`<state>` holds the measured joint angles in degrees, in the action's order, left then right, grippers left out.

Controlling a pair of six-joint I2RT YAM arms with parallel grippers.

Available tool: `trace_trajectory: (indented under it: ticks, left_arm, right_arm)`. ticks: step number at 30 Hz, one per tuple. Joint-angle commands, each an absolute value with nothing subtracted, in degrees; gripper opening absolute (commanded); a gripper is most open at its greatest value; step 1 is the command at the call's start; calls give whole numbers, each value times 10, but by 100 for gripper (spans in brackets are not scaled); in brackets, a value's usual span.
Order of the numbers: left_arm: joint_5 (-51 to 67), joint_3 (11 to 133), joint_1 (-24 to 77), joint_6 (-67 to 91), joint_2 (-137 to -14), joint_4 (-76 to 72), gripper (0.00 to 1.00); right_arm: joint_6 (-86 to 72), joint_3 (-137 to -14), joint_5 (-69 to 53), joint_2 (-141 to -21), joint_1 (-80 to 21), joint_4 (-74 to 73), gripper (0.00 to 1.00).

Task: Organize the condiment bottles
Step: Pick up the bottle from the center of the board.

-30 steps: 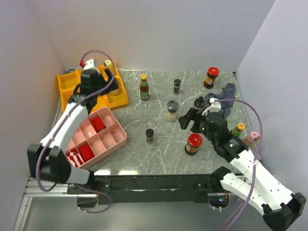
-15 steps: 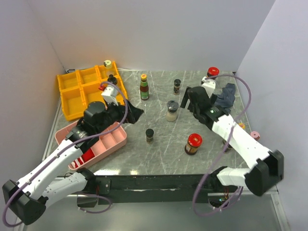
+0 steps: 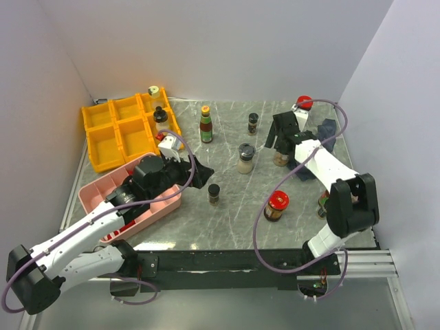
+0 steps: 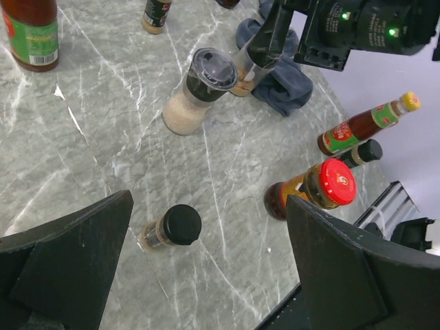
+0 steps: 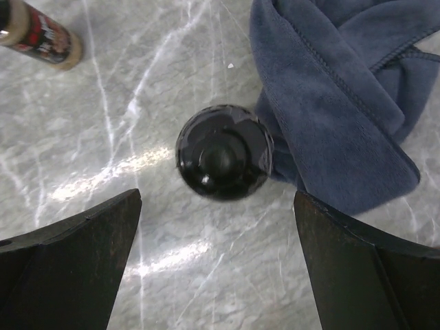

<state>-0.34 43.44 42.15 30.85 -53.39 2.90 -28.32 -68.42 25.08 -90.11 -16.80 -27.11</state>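
Note:
Condiment bottles stand scattered on the marble table. My left gripper [image 3: 201,172] is open, well above the table, just left of a black-capped spice jar [image 3: 214,194] [image 4: 172,227]. Ahead of it stand a pale shaker [image 4: 199,86] [image 3: 245,158] and a red-lidded jar [image 4: 320,189] [image 3: 276,205]. My right gripper [image 3: 280,133] hangs open above a black-capped bottle [image 5: 223,151] [image 3: 280,157] that touches the blue-grey cloth [image 5: 344,89]. A green-labelled bottle [image 3: 205,124] and a small spice jar [image 3: 253,123] stand at the back. Neither gripper holds anything.
Yellow bins [image 3: 120,134] at the back left hold two bottles [image 3: 161,115]. A pink tray [image 3: 86,196] lies under my left arm. A yellow-capped bottle [image 4: 364,124] and a dark-capped one [image 4: 361,152] stand near the right edge. A red-lidded jar [image 3: 303,102] is behind my right arm.
My left arm swung from the yellow bins down to the table's middle. My right arm moved from the front right to the back, over the black-capped bottle by the cloth.

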Motion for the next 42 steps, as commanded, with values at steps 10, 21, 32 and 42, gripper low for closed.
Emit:
trace_trajectory:
  ticks: [10,21,32,42]
  left_arm:
    - [-44,374,430,285,-487,-65,99]
    - [-107,322,445,264,-427,-88,99]
    - [-141,318,462,255,-415,-83,99]
    - [-151,330,466,263,-406,-66,99]
  right_arm:
    - [-233,-739,243,-985,-147,-194,99]
    - [-217,-743,217,-1019,-127,-181,96]
    - [-197,-746,241,-995,-127,-180,63]
    - [-186,-754,272,-898,-170,-237,49]
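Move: The black-capped bottle stands some 4 cm ahead of the right hand and 1 cm to its right, its middle about 8 cm below. The salt grinder is roughly 12 cm left of that bottle and 3 cm nearer; the small spice bottle is 9 cm left of it and 10 cm farther out. The blue cloth lies 11 cm to its right and 4 cm farther out. From the left hand the bottle is about 18 cm ahead, 25 cm right and 19 cm down. Forward and down, about 5 cm each way, the right hand brings its open, forward-slanting fingers around the bottle's top, sinking last; there they close partway and pinch it, then the hand starts back up about 3 cm. The empty left hand shifts some 3 cm left, away from the bottle, after a short dip and return, tipping its open fingers up about 10 degrees. ##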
